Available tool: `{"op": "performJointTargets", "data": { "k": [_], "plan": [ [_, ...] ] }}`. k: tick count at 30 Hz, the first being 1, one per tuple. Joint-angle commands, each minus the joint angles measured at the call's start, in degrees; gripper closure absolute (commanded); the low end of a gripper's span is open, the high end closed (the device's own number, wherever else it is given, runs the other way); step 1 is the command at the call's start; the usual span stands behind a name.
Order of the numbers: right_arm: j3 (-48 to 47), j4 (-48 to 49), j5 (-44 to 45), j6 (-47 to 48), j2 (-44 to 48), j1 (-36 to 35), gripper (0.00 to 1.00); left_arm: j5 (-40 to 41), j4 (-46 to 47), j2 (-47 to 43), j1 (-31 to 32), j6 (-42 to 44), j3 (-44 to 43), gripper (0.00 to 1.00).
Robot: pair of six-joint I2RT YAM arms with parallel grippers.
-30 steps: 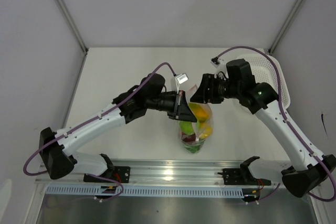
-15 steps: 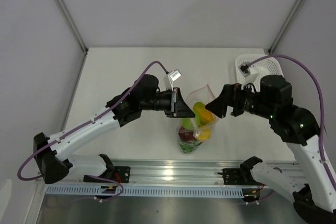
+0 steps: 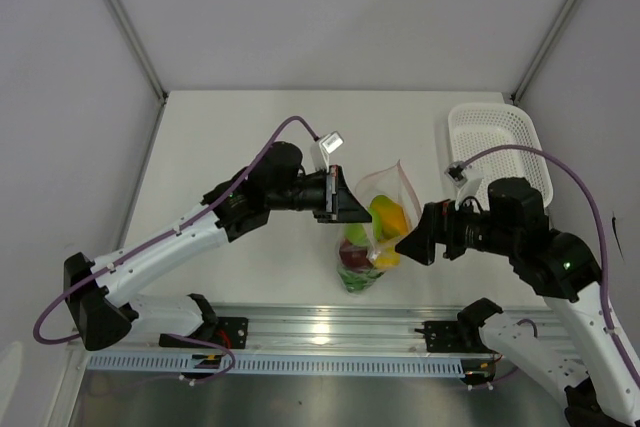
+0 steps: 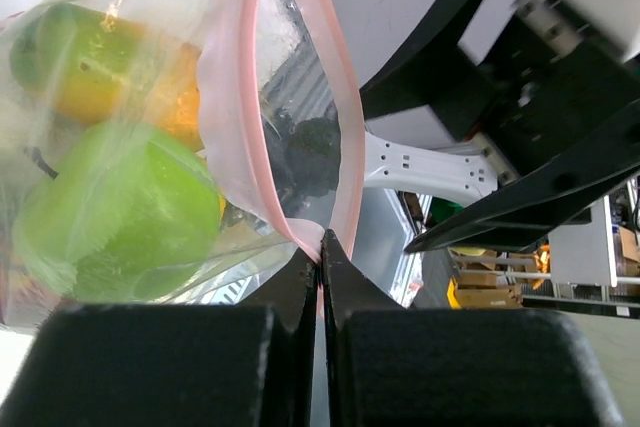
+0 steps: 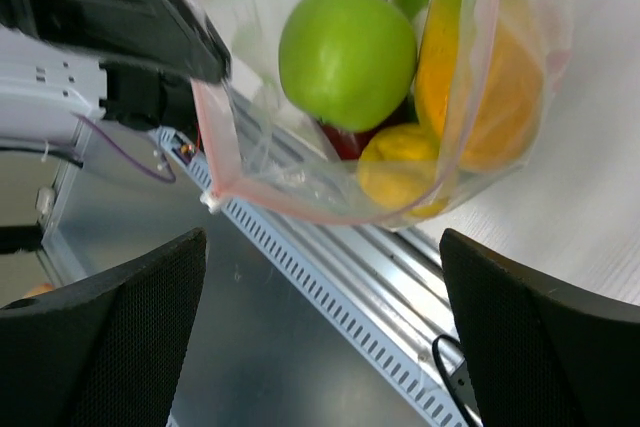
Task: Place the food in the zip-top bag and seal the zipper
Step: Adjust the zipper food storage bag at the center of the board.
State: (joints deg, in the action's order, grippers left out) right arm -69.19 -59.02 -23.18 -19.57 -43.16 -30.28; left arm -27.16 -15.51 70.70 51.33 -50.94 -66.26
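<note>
The zip-top bag hangs upright over the table's near edge, its mouth open. Inside it the food shows: a green apple, an orange fruit, a yellow fruit and a red apple. My left gripper is shut on the pink zipper at the left end of the mouth, and its fingertips pinch the strip. My right gripper stands wide open just right of the bag, apart from it, with nothing between its fingers.
A white mesh basket sits at the back right of the table. The metal rail with the arm bases runs along the near edge, right below the bag.
My right gripper has opened wide, let go of the bag's right edge and drawn back to the right and nearer. The left gripper keeps its hold and has barely moved.
</note>
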Motion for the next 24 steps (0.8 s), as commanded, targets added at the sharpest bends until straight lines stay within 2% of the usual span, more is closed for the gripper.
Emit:
{"op": "performJointTargets", "data": {
  "k": [1,3,5,11,14,21,24],
  "plan": [
    [6.1,2.3,-6.0,-1.3,4.8,-0.5,0.00,1.8,0.7,-1.2,0.2,-2.5,-0.2,0.99],
    [8.4,5.0,-6.6,-0.9,6.1,-0.7,0.01,2.3,0.4,-0.3,0.2,-4.2,-1.5,0.99],
    [9.0,3.4,-4.8,0.5,4.8,-1.4,0.00,2.2,1.3,0.9,0.2,-5.5,-1.9,0.99],
    [7.4,8.2,-3.2,0.7,4.5,-4.2,0.01,4.7,3.0,1.8,0.2,-10.8,-2.4,1.00],
    [6.3,8.1,-1.1,0.2,0.9,-6.2,0.01,6.8,3.3,2.0,0.2,-13.2,-2.6,0.99],
    [3.8,12.7,9.3,-4.2,-2.8,-17.6,0.02,11.4,3.0,3.1,0.1,-16.6,-4.9,0.99],
    [2.0,12.5,17.2,-6.5,-5.8,-22.5,0.07,11.9,2.6,3.5,0.2,-16.7,-5.3,0.99]
  ]
}}
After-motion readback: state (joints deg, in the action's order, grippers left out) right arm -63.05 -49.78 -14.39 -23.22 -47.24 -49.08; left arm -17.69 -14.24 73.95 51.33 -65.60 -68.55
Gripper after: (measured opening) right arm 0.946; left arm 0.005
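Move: The bag's free zipper corner, with the white slider end, lies some 7 cm left of the open right hand, about 3 cm back and 5 cm lower. The left fingers already pinch the zipper; the same corner hangs roughly 5 cm back from them and 5 cm below. Inside the bag, the mango is about 3 cm ahead, 2 cm left and 10 cm below the right hand, the green apple some 10 cm left, level fore-and-aft and equally low. With the zipper still pinched in its shut fingers, the left hand carries it about 3.5 cm forward and slightly right, turning some 15 degrees counter-clockwise with a slight roll. The wide-open right hand first sinks nearly 4 cm and draws back 2 cm, then swings about 5 cm left towards the free zipper corner, bringing it between its fingers without visible contact and turning some 10 degrees counter-clockwise. ##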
